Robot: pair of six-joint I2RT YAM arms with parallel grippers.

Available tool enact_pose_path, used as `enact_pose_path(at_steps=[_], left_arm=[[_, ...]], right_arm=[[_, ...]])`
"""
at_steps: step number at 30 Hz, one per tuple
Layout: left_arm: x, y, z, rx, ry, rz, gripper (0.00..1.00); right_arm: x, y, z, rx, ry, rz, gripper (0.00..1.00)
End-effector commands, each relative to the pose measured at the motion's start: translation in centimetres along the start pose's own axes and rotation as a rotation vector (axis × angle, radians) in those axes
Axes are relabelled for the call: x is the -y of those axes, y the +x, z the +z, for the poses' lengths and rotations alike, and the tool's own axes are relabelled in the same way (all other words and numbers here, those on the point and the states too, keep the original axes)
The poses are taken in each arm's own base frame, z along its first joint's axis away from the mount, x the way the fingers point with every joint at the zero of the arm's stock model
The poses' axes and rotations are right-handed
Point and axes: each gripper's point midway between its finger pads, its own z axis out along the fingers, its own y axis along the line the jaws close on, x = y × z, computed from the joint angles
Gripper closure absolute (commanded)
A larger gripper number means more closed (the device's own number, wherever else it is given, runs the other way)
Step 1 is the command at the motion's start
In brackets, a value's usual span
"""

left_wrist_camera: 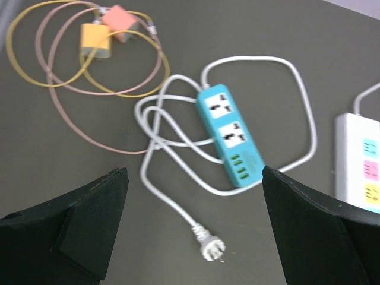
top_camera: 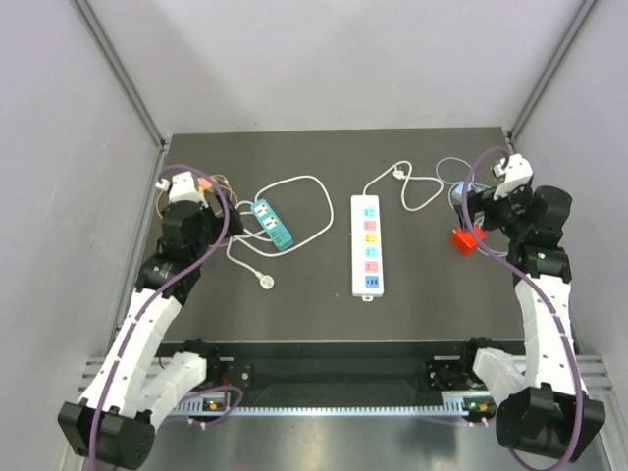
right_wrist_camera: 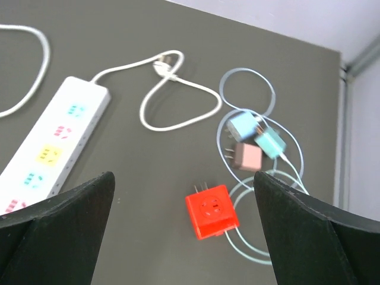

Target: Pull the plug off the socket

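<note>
The socket (top_camera: 366, 245) is a long white power strip with pastel outlets, lying lengthwise at the table's middle; it also shows as the socket (right_wrist_camera: 53, 151) and the socket (left_wrist_camera: 356, 160). No plug sits in its outlets. A red cube plug (top_camera: 463, 241) lies on the table to its right, prongs free, on a pale blue cable. In the right wrist view the red plug (right_wrist_camera: 212, 211) rests below my right gripper (right_wrist_camera: 183, 178), which is open and apart from it. My left gripper (left_wrist_camera: 195, 172) hangs open over the table at the far left, holding nothing.
A teal power strip (left_wrist_camera: 230, 133) with a looped white cord and loose plug (left_wrist_camera: 212, 246) lies left of the socket. Yellow (left_wrist_camera: 95, 40) and pink (left_wrist_camera: 122, 24) chargers with coiled cables sit at the back left. Blue (right_wrist_camera: 242, 126), teal (right_wrist_camera: 270, 142) and pink (right_wrist_camera: 248, 157) chargers lie behind the red plug.
</note>
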Motion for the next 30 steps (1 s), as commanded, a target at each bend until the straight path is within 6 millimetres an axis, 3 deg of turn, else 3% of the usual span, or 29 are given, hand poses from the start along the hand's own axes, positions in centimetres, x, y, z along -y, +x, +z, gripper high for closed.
enact_pose_path(at_steps=[1,6,10,30], left_arm=[[-1.9,-1.3,-0.3,0.011,-0.041,0.030,0.01],[-5.5,-1.0,0.3,0.000,-0.168,0.085,0.01],[-6.6,-0.2,0.1,0.011,-0.204,0.098,0.01],[-5.6,-0.4,-0.8,0.062,-0.130,0.113,0.01]], right_arm=[[3.3,-1.7,-1.2,0.034,0.206,0.095,0.00],[3.9,-1.4,-2.2,0.043,0.271,0.124,0.00],[4.1,-1.3,-2.8,0.050,0.304,0.152,0.00],[6.3,0.4,-3.6,0.054,0.494,0.329,0.00]])
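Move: The red plug lies about 4 cm ahead of the right hand, 5 cm to its right and 18 cm below. The pink plug is some 10 cm farther out beyond the red one, and the white power strip about 23 cm left of the hand and 2 cm ahead. From the left hand the red plug is roughly 63 cm right, 6 cm ahead and 17 cm below. Both open, empty hands swing outward about 6 cm above the things, the right turning clockwise some 30 degrees. ##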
